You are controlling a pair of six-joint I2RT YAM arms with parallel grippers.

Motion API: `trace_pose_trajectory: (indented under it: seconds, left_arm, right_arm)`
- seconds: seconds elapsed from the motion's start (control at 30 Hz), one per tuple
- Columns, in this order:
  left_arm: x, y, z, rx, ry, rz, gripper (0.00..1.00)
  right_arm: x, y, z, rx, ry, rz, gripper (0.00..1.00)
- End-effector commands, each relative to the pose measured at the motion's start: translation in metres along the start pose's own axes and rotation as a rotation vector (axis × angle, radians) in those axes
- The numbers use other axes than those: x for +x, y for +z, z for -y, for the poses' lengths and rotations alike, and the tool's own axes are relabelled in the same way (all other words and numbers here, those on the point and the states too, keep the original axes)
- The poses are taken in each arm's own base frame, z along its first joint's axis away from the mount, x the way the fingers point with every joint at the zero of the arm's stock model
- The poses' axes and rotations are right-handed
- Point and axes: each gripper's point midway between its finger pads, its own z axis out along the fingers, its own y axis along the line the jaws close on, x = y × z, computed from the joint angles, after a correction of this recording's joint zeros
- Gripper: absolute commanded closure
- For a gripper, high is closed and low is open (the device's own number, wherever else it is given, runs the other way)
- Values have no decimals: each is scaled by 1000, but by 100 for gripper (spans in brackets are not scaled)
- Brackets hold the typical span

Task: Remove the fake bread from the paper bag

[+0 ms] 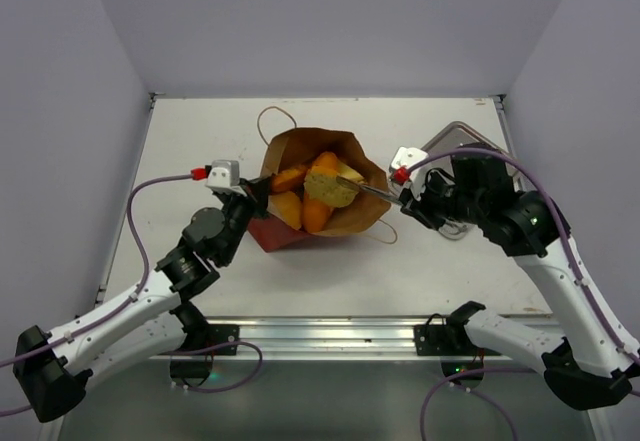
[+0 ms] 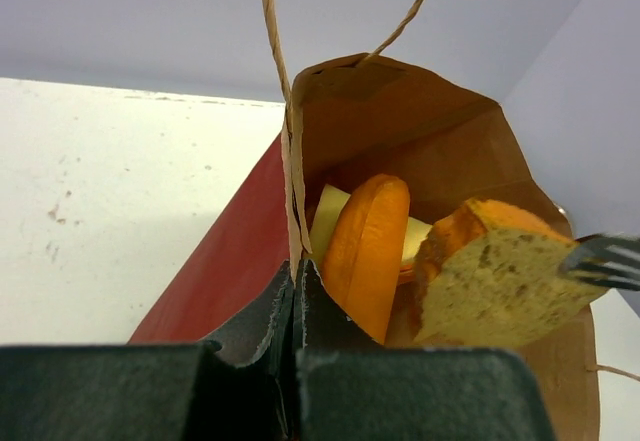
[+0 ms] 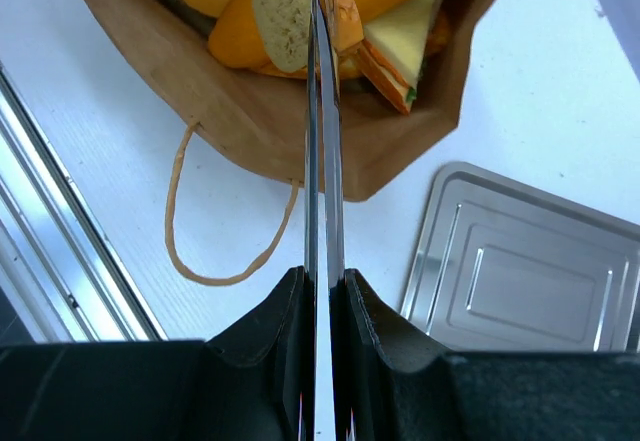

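Note:
The paper bag (image 1: 350,223), red outside and brown inside, stands open at mid-table with several pieces of fake bread inside. My left gripper (image 1: 258,193) is shut on the bag's left rim (image 2: 292,201), pinching the paper edge. Metal tongs (image 3: 323,161) are clamped in my right gripper (image 3: 325,286), which is shut on them to the right of the bag. The tong tips (image 2: 605,259) grip a speckled bread slice (image 2: 495,286) at the bag's mouth. An orange loaf (image 2: 368,251) and a sandwich wedge (image 3: 405,41) lie beneath it.
A silver metal tray (image 1: 470,139) lies on the table right of the bag, partly under my right arm. One tan loop handle (image 1: 272,116) hangs behind the bag, another handle (image 3: 180,221) sticks out from the rim in front. White walls enclose the table.

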Motion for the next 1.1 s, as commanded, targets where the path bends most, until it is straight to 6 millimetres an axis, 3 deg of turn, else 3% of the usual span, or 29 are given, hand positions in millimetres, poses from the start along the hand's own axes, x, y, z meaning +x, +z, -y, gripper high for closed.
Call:
trace_pose_trajectory:
  seconds: [0.0,0.27,0.4,0.5,0.6,0.67,0.73,0.87,1.07]
  left_arm:
    - [-47,-3,-7,-66,-26,134,100]
    - [-38,-8,-11,-64,-11,109,100]
    - [-38,-13,-13,-62,-4,108,100]
    - [-39,-17,-13,-46,1,112,100]
    - [-43,-20,-9,-19,7,115,100]
    - [-44,-23,-7,0,13,110,100]
    - [-46,-26,-5,17,15,114,100]
    - [-48,-33,-5,40,15,115,100]
    - [-48,-39,-3,72,16,117,100]
  right_arm:
    - [-28,-29,17,89,-23,107,100]
    - [-59,-62,71,247,73,221,100]
    - [-63,-74,98,340,146,255,100]
    - [-54,-73,119,394,231,246,100]
    - [-29,-62,142,446,332,206,100]
    - [-4,-51,157,482,394,169,100]
    - [25,-52,180,550,477,146,100]
    - [84,-35,196,526,646,120,100]
    - [147,-12,225,494,807,125,100]
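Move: The right hand's tongs already grip the round bread slice at the bag mouth, about 12 cm ahead, 14 cm to the left and 14 cm below that hand. Its goal, the metal tray's middle, lies some 20 cm ahead, 16 cm to the right and 29 cm below; the paper bag's middle is roughly 13 cm ahead, 17 cm left, 17 cm down. From the left hand, pinching the rim, the bag's middle is about 5 cm ahead, 10 cm right and 15 cm below. The right arm, tongs still clamped on the bread slice, lifts it about 9 cm up and away from the bag mouth while already swinging right and forward, then sinks some 16 cm from that peak towards the tray; in all it goes about 21 cm right and 13 cm forward, the wrist turning roughly 50 degrees clockwise. The left hand keeps its pinch on the bag rim and eases it first left, then back and slightly up, a few centimetres in all. ##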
